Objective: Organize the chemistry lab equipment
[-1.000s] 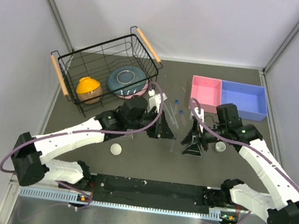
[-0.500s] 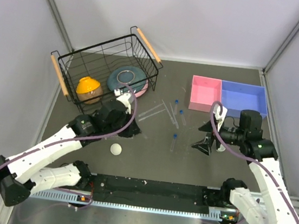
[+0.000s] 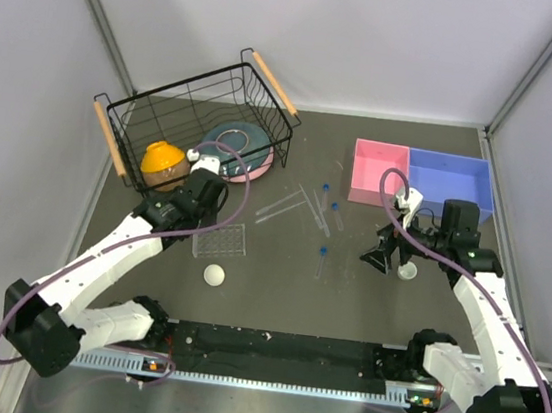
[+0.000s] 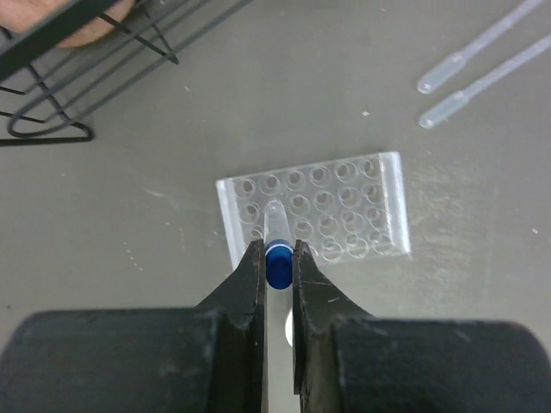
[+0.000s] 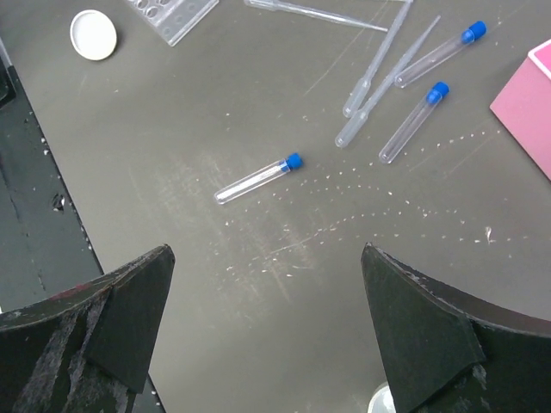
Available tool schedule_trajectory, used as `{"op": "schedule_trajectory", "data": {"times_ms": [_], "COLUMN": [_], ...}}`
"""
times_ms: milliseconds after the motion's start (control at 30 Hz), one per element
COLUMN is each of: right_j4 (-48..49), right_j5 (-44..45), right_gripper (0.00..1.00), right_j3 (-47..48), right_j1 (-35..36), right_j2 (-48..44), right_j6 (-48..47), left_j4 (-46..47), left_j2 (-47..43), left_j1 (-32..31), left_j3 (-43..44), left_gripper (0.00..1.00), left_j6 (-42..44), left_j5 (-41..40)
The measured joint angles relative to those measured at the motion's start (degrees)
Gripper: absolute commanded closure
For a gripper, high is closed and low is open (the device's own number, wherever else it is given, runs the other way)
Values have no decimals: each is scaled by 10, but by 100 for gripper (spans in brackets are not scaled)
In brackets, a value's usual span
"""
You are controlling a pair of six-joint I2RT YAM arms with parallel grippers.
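Observation:
My left gripper [image 4: 277, 261] is shut on the blue cap of a small clear tube [image 4: 275, 217], whose body points down at the clear flat tube rack [image 4: 344, 211]. From above, that gripper [image 3: 205, 208] hangs just left of the rack [image 3: 221, 241]. My right gripper [image 5: 267, 255] stands wide open with nothing between its fingers, above bare table. Ahead of it lie three blue-capped tubes [image 5: 258, 179] [image 5: 411, 122] [image 5: 439, 53] and several thin clear rods [image 5: 379, 64]. One small round white object [image 3: 214, 275] sits below the rack. A white cup [image 3: 407, 273] sits beside the right gripper [image 3: 381, 256].
A black wire basket [image 3: 121, 152] at the back left holds an orange bowl [image 3: 163, 163] and a teal-pink bowl [image 3: 235, 148]. A pink tray [image 3: 379, 174] and a blue tray [image 3: 450, 183] stand at the back right. Grey walls close in both sides.
The left arm has drawn back to the left from the table's middle, uncovering the rack. The right gripper has opened wide and swung back to the right.

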Motion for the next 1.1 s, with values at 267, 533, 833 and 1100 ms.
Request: {"op": "schedule_trajectory", "data": {"times_ms": [267, 533, 833, 1100], "right_j4": [3, 3, 3, 3], "right_j5": [14, 17, 20, 20], "right_gripper": [9, 9, 9, 9], "right_j3": [-12, -12, -12, -12], "right_j1": [-5, -5, -5, -5], "right_j2": [-5, -5, -9, -9], "right_j6": [-2, -5, -5, -5], "left_j4": [41, 64, 80, 88], "left_j2": [40, 50, 68, 75], "left_j1": [41, 65, 93, 109], "left_j3": [-18, -37, -47, -48], "left_gripper": [100, 100, 100, 97], "left_j6": [31, 38, 45, 46], "left_j5": [-17, -3, 33, 54]}}
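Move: My left hand still holds a test tube by its blue cap, nearly over the clear tube rack: the rack's middle lies level with the hand, about 2 cm to its right and some 14 cm below. The white disc sits roughly 10 cm nearer to me than the rack's middle; the two pipettes lie some 12 cm ahead of the hand and 18 cm to its right. The rack is about 40 cm left of my right hand and 2 cm ahead. I lower the capped tube towards the far left corner of the rack, about 5 cm down with my left hand, shifting some 3 cm left and a little less forward on the way. The sideways and forward shift comes mostly early, then it is nearly all sinking, easing off at the end; my fingers keep their pinch on the blue cap and the wrist barely turns. ##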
